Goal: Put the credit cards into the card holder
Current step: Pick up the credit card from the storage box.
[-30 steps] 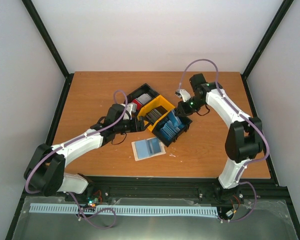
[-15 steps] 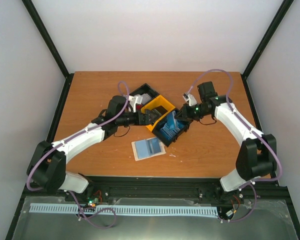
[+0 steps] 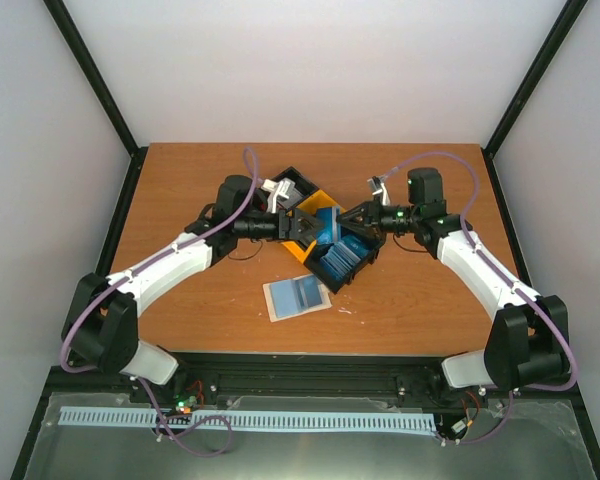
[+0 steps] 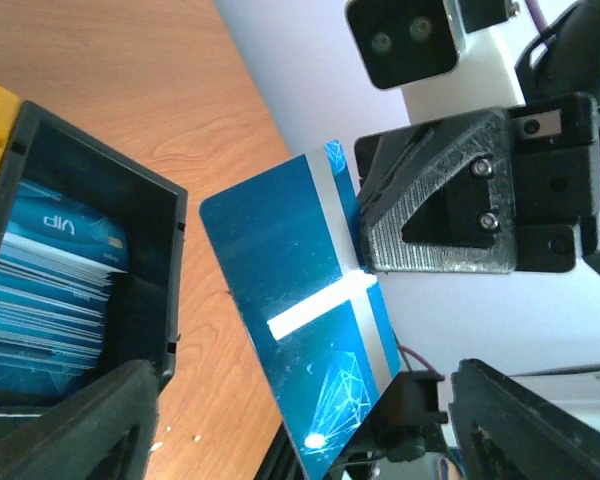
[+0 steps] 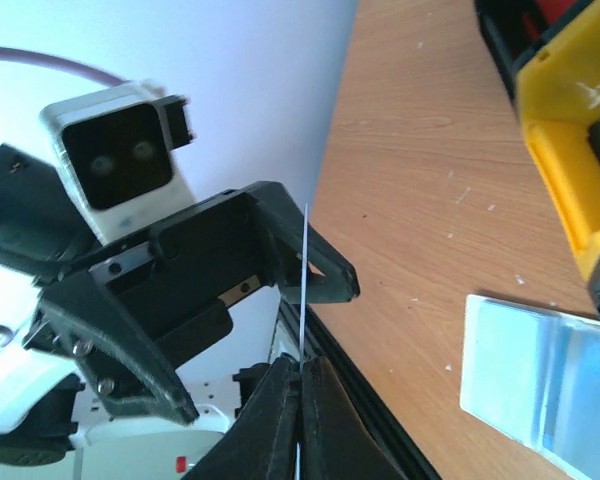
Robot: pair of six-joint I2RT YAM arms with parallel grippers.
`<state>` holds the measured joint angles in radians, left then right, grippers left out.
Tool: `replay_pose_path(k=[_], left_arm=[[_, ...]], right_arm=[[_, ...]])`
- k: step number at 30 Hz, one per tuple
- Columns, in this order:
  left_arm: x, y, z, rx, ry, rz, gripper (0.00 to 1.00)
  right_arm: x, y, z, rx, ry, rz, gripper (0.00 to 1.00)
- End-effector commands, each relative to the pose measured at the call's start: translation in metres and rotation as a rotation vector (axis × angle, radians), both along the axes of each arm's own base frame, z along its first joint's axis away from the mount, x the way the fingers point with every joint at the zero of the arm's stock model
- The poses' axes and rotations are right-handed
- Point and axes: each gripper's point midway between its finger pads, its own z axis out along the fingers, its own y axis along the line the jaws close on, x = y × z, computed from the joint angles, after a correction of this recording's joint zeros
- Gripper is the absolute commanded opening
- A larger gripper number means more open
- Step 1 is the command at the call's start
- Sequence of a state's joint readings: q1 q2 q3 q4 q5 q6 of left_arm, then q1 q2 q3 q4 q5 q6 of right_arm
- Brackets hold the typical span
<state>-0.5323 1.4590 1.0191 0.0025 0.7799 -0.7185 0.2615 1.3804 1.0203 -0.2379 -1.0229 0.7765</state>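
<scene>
My right gripper (image 3: 352, 220) is shut on one edge of a blue credit card (image 3: 328, 224) and holds it in the air above the bin. In the left wrist view the blue credit card (image 4: 300, 290) shows its face, with a white stripe and a line drawing. My left gripper (image 3: 302, 226) is open, with its fingers on either side of the card's free end and apart from it. In the right wrist view the card (image 5: 305, 280) shows edge-on, rising from my right gripper (image 5: 302, 366). The card holder (image 3: 297, 296) lies open and flat on the table, pale and bluish.
A black-and-yellow bin tray (image 3: 305, 250) sits under both grippers, with a stack of blue cards (image 3: 340, 260) in its near compartment. That stack of blue cards (image 4: 50, 290) also shows in the left wrist view. The table's near edge rail (image 5: 380, 420) runs below the grippers.
Both arms have swung inward over the bin. The right gripper has lifted the blue card out of the bin compartment to the left gripper, which has moved right to meet it.
</scene>
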Motion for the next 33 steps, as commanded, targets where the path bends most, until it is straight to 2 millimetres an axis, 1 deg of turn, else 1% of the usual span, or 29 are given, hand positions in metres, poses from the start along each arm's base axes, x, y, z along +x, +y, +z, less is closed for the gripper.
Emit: replay_pose_path(k=[1, 2, 5, 11, 12, 13, 15, 18, 20, 21, 22, 23, 25, 26, 27, 29, 33], left_arm=[[-0.008, 0.001, 0.021, -0.127, 0.070, -0.101, 0.72], [-0.008, 0.002, 0.019, -0.136, 0.082, -0.101, 0.66], [-0.009, 0.000, 0.014, -0.141, 0.113, -0.119, 0.57], [-0.012, -0.003, 0.022, -0.178, 0.096, -0.168, 0.55], [-0.013, -0.004, 0.023, -0.185, 0.098, -0.178, 0.52], [-0.015, -0.004, 0.025, -0.194, 0.095, -0.188, 0.47], [-0.017, -0.004, 0.027, -0.212, 0.099, -0.201, 0.34], [-0.018, -0.004, 0.025, -0.217, 0.108, -0.200, 0.21], [-0.017, -0.004, 0.024, -0.217, 0.106, -0.199, 0.05], [-0.018, -0.004, 0.024, -0.216, 0.104, -0.200, 0.01], [-0.017, -0.004, 0.023, -0.212, 0.102, -0.196, 0.01], [-0.016, -0.002, 0.021, -0.202, 0.103, -0.181, 0.01], [-0.014, 0.001, 0.011, -0.156, 0.088, -0.146, 0.00], [-0.014, 0.004, 0.002, -0.125, 0.109, -0.122, 0.01], [-0.013, 0.007, -0.007, -0.085, 0.091, -0.105, 0.01], [-0.017, 0.017, -0.032, 0.012, 0.127, -0.060, 0.01], [-0.027, 0.040, -0.080, 0.190, 0.182, 0.010, 0.01]], right_arm=[[-0.008, 0.004, 0.022, 0.082, -0.035, 0.060, 0.03], [-0.008, 0.004, 0.022, 0.084, -0.036, 0.066, 0.03], [-0.011, 0.005, 0.024, 0.101, -0.039, 0.083, 0.03], [-0.014, 0.009, 0.025, 0.112, -0.057, 0.112, 0.03], [-0.015, 0.010, 0.025, 0.114, -0.061, 0.118, 0.03], [-0.016, 0.012, 0.024, 0.115, -0.062, 0.125, 0.03], [-0.017, 0.015, 0.022, 0.113, -0.071, 0.140, 0.03], [-0.021, 0.022, 0.022, 0.115, -0.084, 0.162, 0.03], [-0.024, 0.024, 0.020, 0.112, -0.086, 0.168, 0.03], [-0.024, 0.024, 0.020, 0.108, -0.093, 0.166, 0.03], [-0.023, 0.023, 0.018, 0.094, -0.097, 0.159, 0.05], [-0.021, 0.021, 0.015, 0.064, -0.105, 0.141, 0.14], [-0.020, 0.015, 0.001, -0.025, -0.112, 0.096, 0.38], [-0.020, 0.011, -0.005, -0.061, -0.122, 0.078, 0.45], [-0.021, 0.007, -0.010, -0.096, -0.131, 0.068, 0.49], [-0.024, -0.002, -0.027, -0.196, -0.136, 0.037, 0.54], [-0.042, -0.018, -0.064, -0.416, -0.117, 0.023, 0.56]])
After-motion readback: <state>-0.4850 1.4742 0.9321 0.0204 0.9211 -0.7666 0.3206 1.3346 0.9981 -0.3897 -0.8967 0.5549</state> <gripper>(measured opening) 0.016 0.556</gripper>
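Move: The blue credit card, already pinched in the right hand and raised above the storage box, lies about 5 cm to the right of the open left hand and level with it; its middle is some 3 cm left of the right hand's grip and 1 cm nearer the base. Counted from the right hand, the box's blue-card compartment is roughly 14 cm below, 2 cm back and 1 cm right; the yellow compartment 6 cm ahead and 7 cm left; the open card holder 12 cm back, 11 cm left. The blue card passes from hand to hand: the right hand carries it about 2 cm left, up and back, into the left fingers, while the left hand eases some 2 cm back and up, tilting about 15 degrees, and shuts on the card's left part. The right fingers then open and let go; both hands sink 4 to 5 cm, the left edging left with the card, the right drawing off to the right. ##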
